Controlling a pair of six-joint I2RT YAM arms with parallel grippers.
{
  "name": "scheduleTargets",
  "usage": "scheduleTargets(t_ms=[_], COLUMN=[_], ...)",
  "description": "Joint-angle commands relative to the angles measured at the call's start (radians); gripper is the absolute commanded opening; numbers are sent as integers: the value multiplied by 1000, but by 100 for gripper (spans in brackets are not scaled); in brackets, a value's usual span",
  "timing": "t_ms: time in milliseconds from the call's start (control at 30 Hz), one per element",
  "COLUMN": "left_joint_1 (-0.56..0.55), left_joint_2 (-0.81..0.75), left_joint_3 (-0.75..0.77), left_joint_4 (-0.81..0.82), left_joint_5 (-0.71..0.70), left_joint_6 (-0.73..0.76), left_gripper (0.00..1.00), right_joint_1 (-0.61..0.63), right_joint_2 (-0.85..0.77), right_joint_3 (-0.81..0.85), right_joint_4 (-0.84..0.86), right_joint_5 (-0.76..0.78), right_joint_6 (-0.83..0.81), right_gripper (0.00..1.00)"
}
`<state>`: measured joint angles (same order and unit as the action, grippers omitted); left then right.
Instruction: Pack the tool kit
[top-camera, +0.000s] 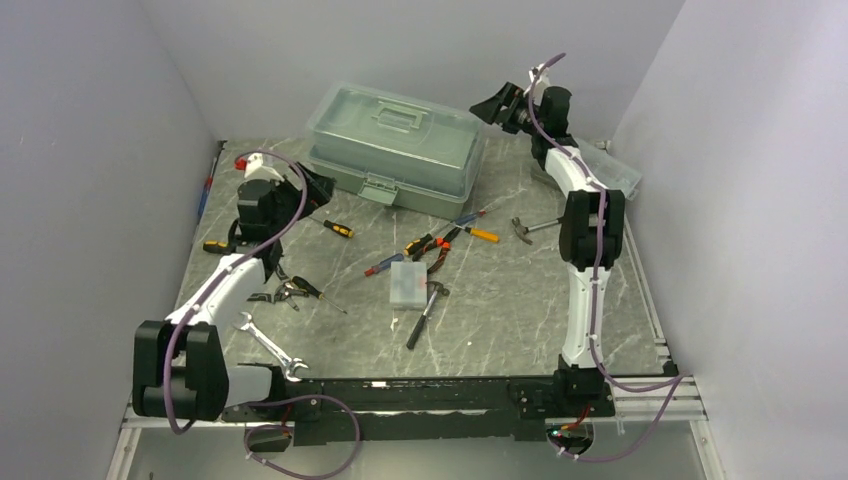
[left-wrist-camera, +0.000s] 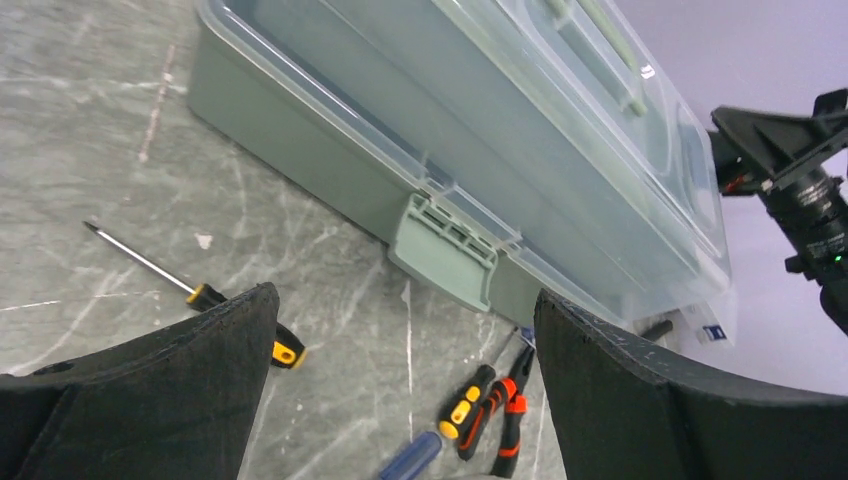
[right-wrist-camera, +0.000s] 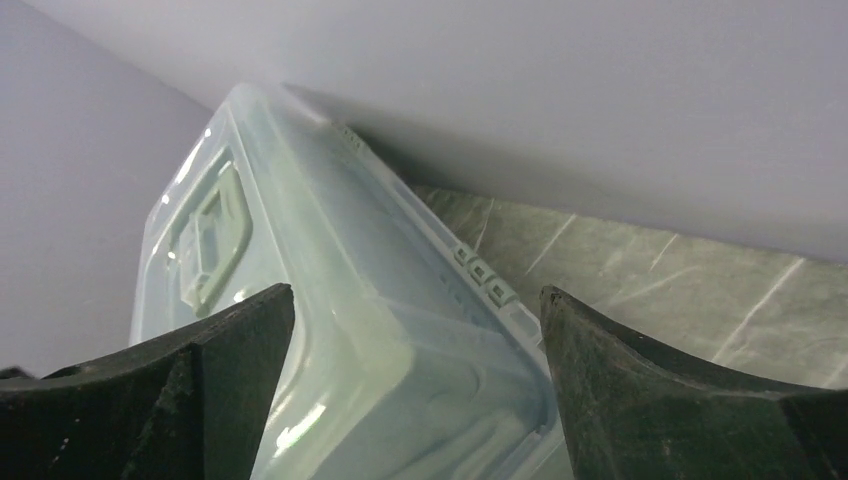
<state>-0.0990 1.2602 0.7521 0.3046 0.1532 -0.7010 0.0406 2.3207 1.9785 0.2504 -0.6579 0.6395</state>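
The tool kit is a sage-green box with a clear lid, lying shut at the back of the table. Its handle lies flat on the lid and its front latch is down. My left gripper hovers open just left of the box's front. In the left wrist view the left gripper has the table, the box's front and latch and some loose tools between its fingers. My right gripper is raised at the box's right end and is open. In the right wrist view the right gripper frames the tool kit's lid corner, holding nothing.
Loose tools lie in front of the box: a black-and-yellow screwdriver, red-handled pliers, a small translucent case, a hammer, a wrench and a second hammer. A clear organizer sits at the right wall.
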Motion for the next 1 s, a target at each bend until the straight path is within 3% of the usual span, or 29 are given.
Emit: scheduleTargets(t_ms=[0,267,600,733,967], left_joint_1=[44,175,203,195,187], left_joint_2=[14,178,516,571,481], left_joint_3=[80,357,677,666,538], left_joint_4=[19,-179,-157,-109,-76], left_joint_5=[1,84,317,395,407], left_joint_6=[-2,61,19,-50,-62], left_gripper=[99,99,99,99,99], right_joint_1=[16,47,77,101,229], right_joint_2=[29,-78,-375,-489,-644], right_joint_3=[79,-137,-604,-755,-897], right_joint_4=[-20,-20,26,45,-28], right_joint_5=[-139,-222,-170,-147,-50], right_joint_6=[-1,-88,-164,-174,-225], right_gripper=[94,93,90,90,90])
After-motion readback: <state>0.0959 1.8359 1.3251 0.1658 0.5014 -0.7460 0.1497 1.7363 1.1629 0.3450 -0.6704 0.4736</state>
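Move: The toolbox's middle lies about 20 cm left of the right hand, 8 cm back and 8 cm below it; that hand is at the far right corner. An orange-handled screwdriver lies some 24 cm straight back from the right hand, low on the table, and the clear organiser about 29 cm right and 8 cm back. From the left hand the toolbox is some 15 cm ahead and 18 cm right; a black-and-yellow screwdriver lies almost directly underneath. With its open fingers against the far right corner of the toolbox, the right hand drags that end back towards the robot, some 17 cm with a slight drift left, level after a small early dip. The left hand, wide open, rises forward and left around the toolbox's left end, then eases right and sinks beside it, about 12 cm farther out. ##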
